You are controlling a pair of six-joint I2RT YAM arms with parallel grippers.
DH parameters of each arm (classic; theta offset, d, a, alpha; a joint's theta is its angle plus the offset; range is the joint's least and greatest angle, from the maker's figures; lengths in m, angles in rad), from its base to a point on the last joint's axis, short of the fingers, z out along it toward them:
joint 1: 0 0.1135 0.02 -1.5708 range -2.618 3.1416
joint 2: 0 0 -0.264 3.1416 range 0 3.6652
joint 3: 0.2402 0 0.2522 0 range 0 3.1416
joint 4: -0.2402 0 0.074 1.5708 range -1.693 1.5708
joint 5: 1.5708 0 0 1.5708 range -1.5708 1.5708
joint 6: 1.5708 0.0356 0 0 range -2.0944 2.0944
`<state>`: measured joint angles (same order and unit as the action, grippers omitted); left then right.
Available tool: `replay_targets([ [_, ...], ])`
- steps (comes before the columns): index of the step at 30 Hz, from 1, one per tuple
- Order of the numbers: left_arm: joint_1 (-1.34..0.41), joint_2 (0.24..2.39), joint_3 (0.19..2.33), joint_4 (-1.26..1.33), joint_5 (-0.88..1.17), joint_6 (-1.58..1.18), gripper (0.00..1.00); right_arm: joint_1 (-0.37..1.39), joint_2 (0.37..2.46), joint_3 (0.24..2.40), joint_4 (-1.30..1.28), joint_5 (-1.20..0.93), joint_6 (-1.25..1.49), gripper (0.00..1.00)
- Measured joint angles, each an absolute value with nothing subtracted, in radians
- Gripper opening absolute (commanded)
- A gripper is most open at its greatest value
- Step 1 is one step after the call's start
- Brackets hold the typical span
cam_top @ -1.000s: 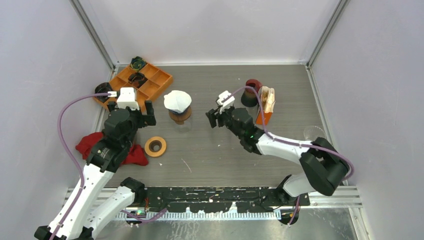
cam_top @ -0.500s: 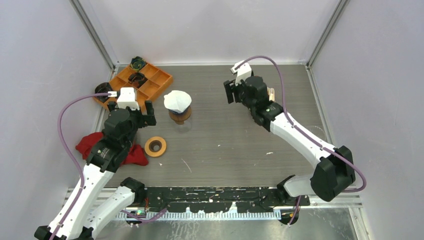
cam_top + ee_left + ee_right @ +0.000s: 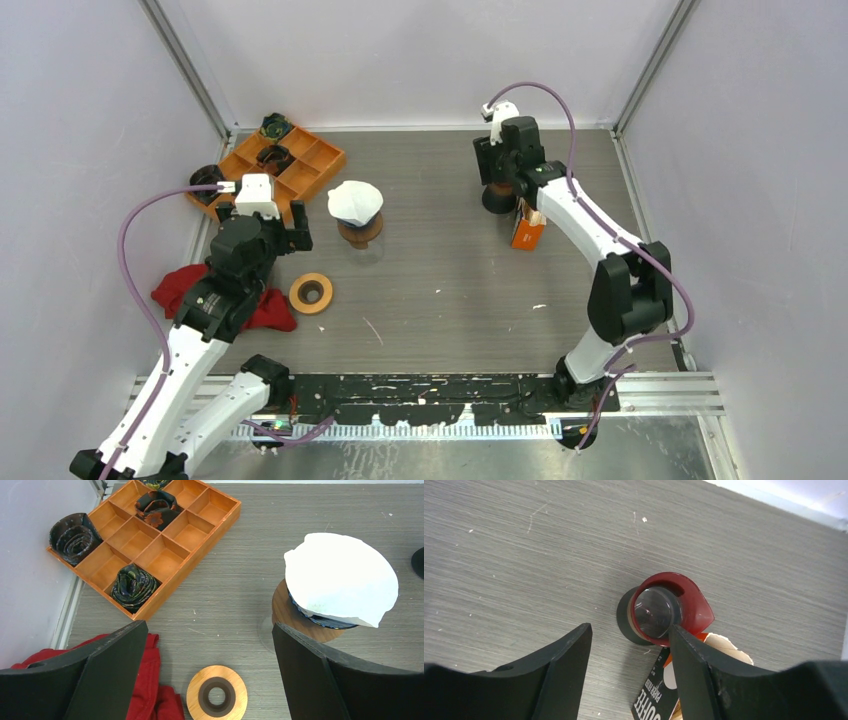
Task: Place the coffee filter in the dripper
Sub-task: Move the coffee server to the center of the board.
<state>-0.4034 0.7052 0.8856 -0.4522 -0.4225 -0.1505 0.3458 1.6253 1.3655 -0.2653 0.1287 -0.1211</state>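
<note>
A white coffee filter [image 3: 355,203] lies rumpled on the dark-rimmed dripper [image 3: 325,621], which sits on a wooden collar left of the table's middle. In the left wrist view the filter [image 3: 340,582] covers most of the dripper's mouth. My left gripper [image 3: 298,228] hangs open just left of it; in its own view the left gripper [image 3: 208,627] holds nothing. My right gripper [image 3: 497,160] is far off at the back right, open and holding nothing. In its wrist view the right gripper [image 3: 629,629] hovers beside a red cone piece [image 3: 664,609].
An orange compartment tray [image 3: 318,152] with rolled dark items stands at the back left. A wooden ring [image 3: 311,293] and a red cloth [image 3: 180,285] lie near the left arm. An orange filter box [image 3: 527,230] stands beside the red piece's black base [image 3: 495,200].
The right arm has swung from the table's middle, near the dripper, to the back right above the red piece. Its jaws stay apart. The left arm and the filter have not moved.
</note>
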Motion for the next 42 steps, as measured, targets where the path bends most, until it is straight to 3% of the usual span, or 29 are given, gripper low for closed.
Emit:
replay_targets([
  [22, -0.398, 0.709, 0.886, -0.452, -0.422, -0.15, 0.99, 0.29, 1.927, 1.553, -0.336, 0.106, -0.046, 0.43],
  [30, -0.398, 0.709, 0.886, -0.452, -0.422, -0.15, 0.99, 0.29, 1.944, 1.582, -0.402, 0.083, -0.031, 0.29],
  [37, -0.398, 0.709, 0.886, -0.452, -0.422, -0.15, 0.99, 0.289, 1.944, 1.592, -0.435, 0.053, -0.016, 0.06],
  [42, -0.398, 0.709, 0.886, -0.452, -0.422, -0.15, 0.99, 0.291, 1.94, 1.595, -0.45, 0.049, -0.015, 0.04],
])
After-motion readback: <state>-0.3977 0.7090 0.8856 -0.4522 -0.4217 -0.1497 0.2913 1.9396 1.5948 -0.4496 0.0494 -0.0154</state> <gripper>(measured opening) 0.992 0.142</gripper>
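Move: The coffee server stands about 4 cm ahead of the right hand and 4 cm to its right, its middle some 13 cm lower. The orange filter box is roughly 6 cm to the right of the server and 3 cm nearer the robot; the filter-lined dripper is about 30 cm to the left of the server and 10 cm nearer. The server lies about 20 cm ahead of the idle left hand, 47 cm to its right and 21 cm below. Down and forward onto the coffee server goes the right hand, sinking about 9 cm and reaching just under 5 cm out before easing back 1.5 cm at the bottom. The fingers tip some 15 degrees further down and close steadily from two-thirds open, pinching the near-left wall of the red rim, one finger inside and one outside. ##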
